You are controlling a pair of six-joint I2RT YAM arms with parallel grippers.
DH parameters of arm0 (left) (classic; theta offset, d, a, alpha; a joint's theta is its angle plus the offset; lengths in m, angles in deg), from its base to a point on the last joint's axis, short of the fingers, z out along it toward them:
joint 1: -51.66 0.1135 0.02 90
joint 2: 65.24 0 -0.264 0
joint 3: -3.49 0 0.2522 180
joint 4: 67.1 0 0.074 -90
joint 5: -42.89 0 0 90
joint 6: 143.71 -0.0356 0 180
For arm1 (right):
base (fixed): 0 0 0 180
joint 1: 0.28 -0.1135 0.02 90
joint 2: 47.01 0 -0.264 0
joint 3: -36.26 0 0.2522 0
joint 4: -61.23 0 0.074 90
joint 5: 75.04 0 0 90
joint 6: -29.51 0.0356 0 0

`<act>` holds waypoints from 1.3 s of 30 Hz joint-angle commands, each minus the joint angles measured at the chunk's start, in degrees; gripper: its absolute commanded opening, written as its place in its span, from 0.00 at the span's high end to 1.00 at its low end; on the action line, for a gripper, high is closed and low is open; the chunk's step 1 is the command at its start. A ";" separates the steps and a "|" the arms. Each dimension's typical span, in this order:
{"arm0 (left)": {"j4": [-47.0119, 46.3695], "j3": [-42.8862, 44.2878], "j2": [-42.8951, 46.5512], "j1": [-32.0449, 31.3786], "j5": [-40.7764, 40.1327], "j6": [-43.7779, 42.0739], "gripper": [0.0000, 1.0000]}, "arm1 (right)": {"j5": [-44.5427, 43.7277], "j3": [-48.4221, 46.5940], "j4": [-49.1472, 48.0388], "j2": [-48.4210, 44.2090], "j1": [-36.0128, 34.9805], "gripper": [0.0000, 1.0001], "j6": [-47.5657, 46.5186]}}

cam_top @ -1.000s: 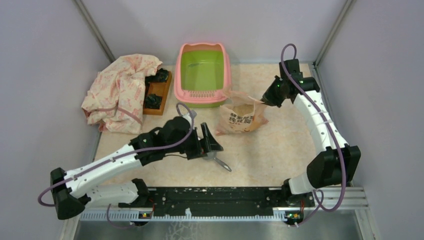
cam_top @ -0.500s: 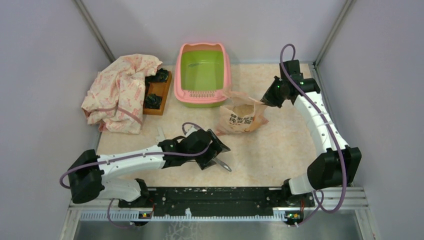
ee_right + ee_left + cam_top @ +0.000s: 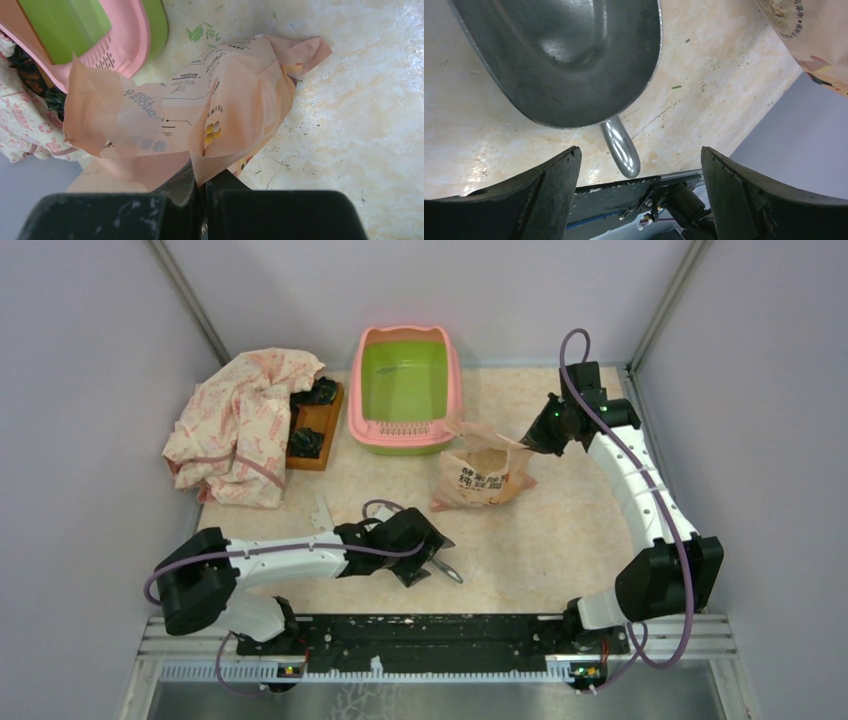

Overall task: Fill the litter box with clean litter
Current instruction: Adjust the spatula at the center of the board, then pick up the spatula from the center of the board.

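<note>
The litter box (image 3: 405, 390), pink-rimmed and lime-green inside, stands at the back centre; its corner shows in the right wrist view (image 3: 100, 30). In front of it stands the peach bag (image 3: 485, 475) (image 3: 225, 100), top open, with the pale clean litter (image 3: 487, 460) visible inside. My right gripper (image 3: 530, 440) (image 3: 202, 185) is shut on the bag's right top edge. A silver scoop (image 3: 447, 569) (image 3: 569, 60) lies on the table. My left gripper (image 3: 425, 555) (image 3: 639, 150) hangs open just over it, fingers either side of the handle end, not touching.
A crumpled patterned cloth (image 3: 240, 425) lies at the back left beside a small wooden tray (image 3: 312, 430) holding dark items. Walls close in left, right and behind. The black mounting rail (image 3: 430, 635) runs along the near edge.
My left arm has dropped low and drawn back toward the near edge, bringing its open gripper down over the scoop. The right arm and bag have not moved.
</note>
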 commanded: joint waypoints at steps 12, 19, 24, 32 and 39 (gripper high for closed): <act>-1.81 -2.53 -4.27 1.29 -2.29 1.86 0.17 | 1.45 0.79 -0.99 -3.22 -0.35 1.00 -1.28; -2.23 -1.81 -6.17 3.11 -0.81 0.15 0.54 | 1.15 1.31 -0.77 -3.99 -0.35 1.00 -1.86; 3.86 -2.27 -3.53 3.81 -0.09 -1.60 0.68 | 1.49 1.00 -0.81 -4.04 -0.35 1.00 -2.06; 20.25 1.36 0.50 4.79 -2.23 -15.02 0.65 | 2.03 2.13 -1.69 -4.27 -0.35 1.00 -2.18; 26.74 5.86 -3.51 4.90 0.45 -29.87 0.71 | 2.36 2.70 -2.13 -4.63 -0.35 1.00 -2.18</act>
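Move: The neck of the spatula's handle lies about 4 cm below the open left gripper, roughly 2 cm to its left and 1 cm ahead; the bowl's middle is some 5 cm ahead and 6 cm left. The litter bag stands about 15 cm ahead and 9 cm right, near the gripper's height; the white clip lies some 9 cm ahead and 22 cm left. From the right hand, the handle neck is about 19 cm back, 18 cm left and 19 cm below. Sink the left gripper about 4 cm, easing slightly left and forward, and close its fingers on the spatula's handle just behind the bowl. Then, keeping that pinch, swing the handle some 6 cm left and slightly back, turning clockwise while the fingers tilt to point more steeply down, about 25 degrees in all. Keep the right gripper's hold on the bag's rim. ##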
